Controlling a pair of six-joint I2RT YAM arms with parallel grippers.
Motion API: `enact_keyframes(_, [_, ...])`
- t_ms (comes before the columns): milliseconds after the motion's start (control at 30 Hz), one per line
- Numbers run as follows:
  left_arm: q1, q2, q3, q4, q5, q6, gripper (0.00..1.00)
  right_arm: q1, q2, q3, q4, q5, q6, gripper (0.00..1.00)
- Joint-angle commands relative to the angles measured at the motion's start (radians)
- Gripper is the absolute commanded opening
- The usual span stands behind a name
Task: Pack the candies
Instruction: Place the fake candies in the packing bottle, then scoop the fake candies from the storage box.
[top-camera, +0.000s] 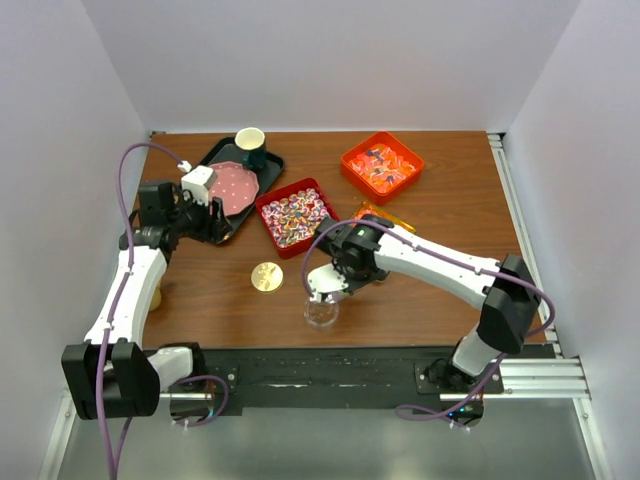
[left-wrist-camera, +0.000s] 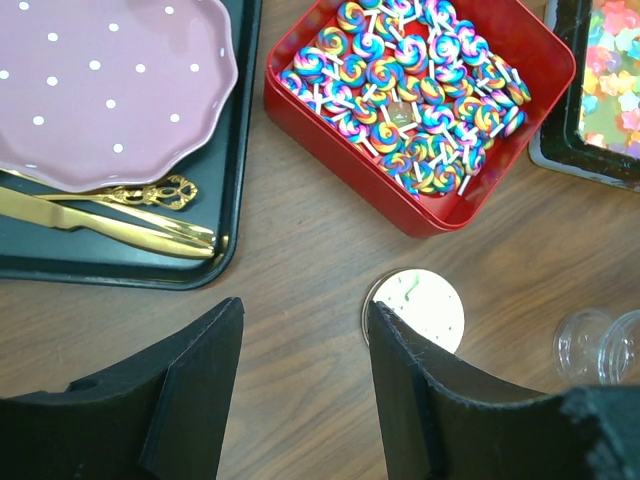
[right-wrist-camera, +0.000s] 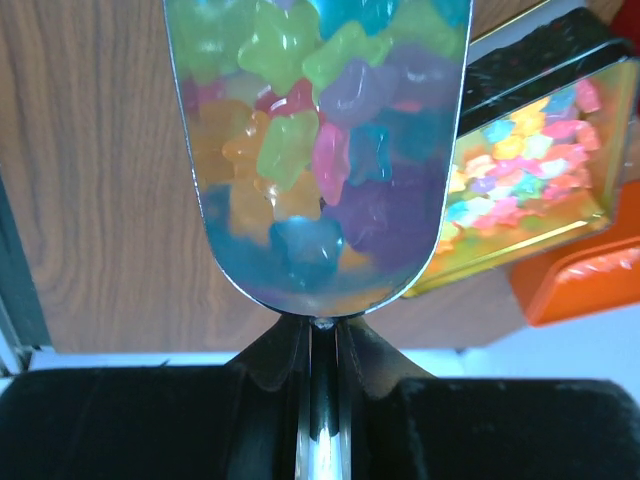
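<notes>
My right gripper (right-wrist-camera: 322, 340) is shut on the handle of a silver metal scoop (right-wrist-camera: 330, 285). The scoop is full of glossy star-shaped jelly candies (right-wrist-camera: 300, 130) in green, orange, blue, pink and purple. In the top view the right gripper (top-camera: 330, 285) hangs behind and to the right of a clear jar (top-camera: 321, 314) near the table's front. More star candies fill a gold-rimmed box (right-wrist-camera: 520, 190). Swirled lollipop candies (left-wrist-camera: 410, 80) lie in a red box (top-camera: 295, 217). My left gripper (left-wrist-camera: 305, 310) is open over bare wood, left of the round gold lid (left-wrist-camera: 425, 305), with nothing in it.
A black tray (left-wrist-camera: 225, 210) at the back left carries a pink dotted plate (left-wrist-camera: 110, 85), gold cutlery (left-wrist-camera: 110, 210) and a cup (top-camera: 250, 143). An orange box (top-camera: 381, 165) of wrapped sweets stands at the back right. The clear jar (left-wrist-camera: 600, 345) shows right of the lid.
</notes>
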Motion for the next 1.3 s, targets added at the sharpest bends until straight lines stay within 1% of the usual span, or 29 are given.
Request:
enact_keyframes(0, [0.012, -0.024, -0.007, 0.049, -0.009, -0.023, 0.58, 0.075, 0.008, 0.055, -0.074, 0.141, 0.028, 0.0])
enact_keyframes(133, [0.012, -0.026, -0.004, 0.058, -0.006, -0.039, 0.58, 0.138, 0.023, 0.023, -0.092, 0.288, 0.025, 0.0])
enact_keyframes(367, [0.012, -0.017, 0.011, 0.059, 0.008, -0.056, 0.58, 0.188, 0.051, 0.024, -0.123, 0.38, 0.066, 0.0])
enact_keyframes(467, [0.012, -0.006, 0.008, 0.061, 0.031, -0.066, 0.58, 0.188, 0.043, 0.027, -0.138, 0.387, 0.077, 0.0])
enact_keyframes(567, [0.012, 0.002, -0.01, 0.072, 0.121, -0.083, 0.59, 0.188, 0.016, 0.056, -0.158, 0.362, 0.097, 0.0])
enact_keyframes(633, [0.008, 0.002, -0.044, 0.105, 0.233, -0.106, 0.57, 0.181, 0.003, 0.107, -0.172, 0.284, 0.137, 0.0])
enact_keyframes(667, [0.009, 0.002, -0.058, 0.122, 0.282, -0.138, 0.55, 0.161, 0.0, 0.18, -0.184, 0.246, 0.16, 0.0])
enact_keyframes(700, [0.003, 0.002, -0.07, 0.162, 0.384, -0.151, 0.41, 0.145, 0.002, 0.22, -0.19, 0.188, 0.187, 0.0])
enact_keyframes(733, [-0.013, 0.002, -0.093, 0.19, 0.438, -0.18, 0.3, 0.127, 0.005, 0.253, -0.192, 0.099, 0.241, 0.0])
enact_keyframes(767, [-0.03, 0.0, -0.099, 0.22, 0.486, -0.197, 0.17, 0.097, 0.013, 0.289, -0.192, 0.06, 0.267, 0.0])
enact_keyframes(800, [-0.047, 0.003, -0.104, 0.274, 0.556, -0.215, 0.0, 0.081, 0.025, 0.297, -0.184, 0.034, 0.289, 0.0])
enact_keyframes(833, [-0.093, 0.008, -0.107, 0.299, 0.575, -0.259, 0.0, 0.061, 0.029, 0.304, -0.175, -0.013, 0.321, 0.0])
enact_keyframes(933, [-0.159, 0.043, -0.105, 0.36, 0.64, -0.325, 0.0, 0.04, 0.068, 0.326, -0.144, -0.058, 0.352, 0.0])
enact_keyframes(1033, [-0.188, 0.084, -0.099, 0.383, 0.669, -0.352, 0.0, 0.012, 0.124, 0.406, -0.141, -0.094, 0.378, 0.0])
enact_keyframes(1100, [-0.202, 0.115, -0.092, 0.395, 0.672, -0.356, 0.0, 0.001, 0.152, 0.49, -0.141, -0.138, 0.392, 0.0])
enact_keyframes(1200, [-0.218, 0.156, -0.089, 0.446, 0.675, -0.398, 0.0, -0.002, 0.201, 0.593, -0.15, -0.184, 0.407, 0.0])
enact_keyframes(1267, [-0.222, 0.179, -0.075, 0.451, 0.678, -0.41, 0.0, -0.002, 0.232, 0.651, -0.152, -0.201, 0.413, 0.0])
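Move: For the right gripper, which holds the loaded scoop, the packing bottle's middle is about 9 cm left, 7 back and 10 below; the bottle lid is some 22 cm left, level with this hand, and the lollipop box 16 left and 13 ahead. From the empty left gripper, the scoop bowl is about 26 cm right and 12 back, with the lollipop box 17 right and 3 ahead, and the lid 10 right and 10 back. Keep the right grip on the scoop handle and tip the bowl steeper over the bottle while easing up 2 cm to pour. Then raise the scoop about 4 cm more, tilting it back up and turning clockwise, and carry it left, away from the bottle. Late on, bring the left gripper about 15 cm right and slightly back towards the scoop, shutting its empty fingers and turning it clockwise; finish close beside the bowl. ##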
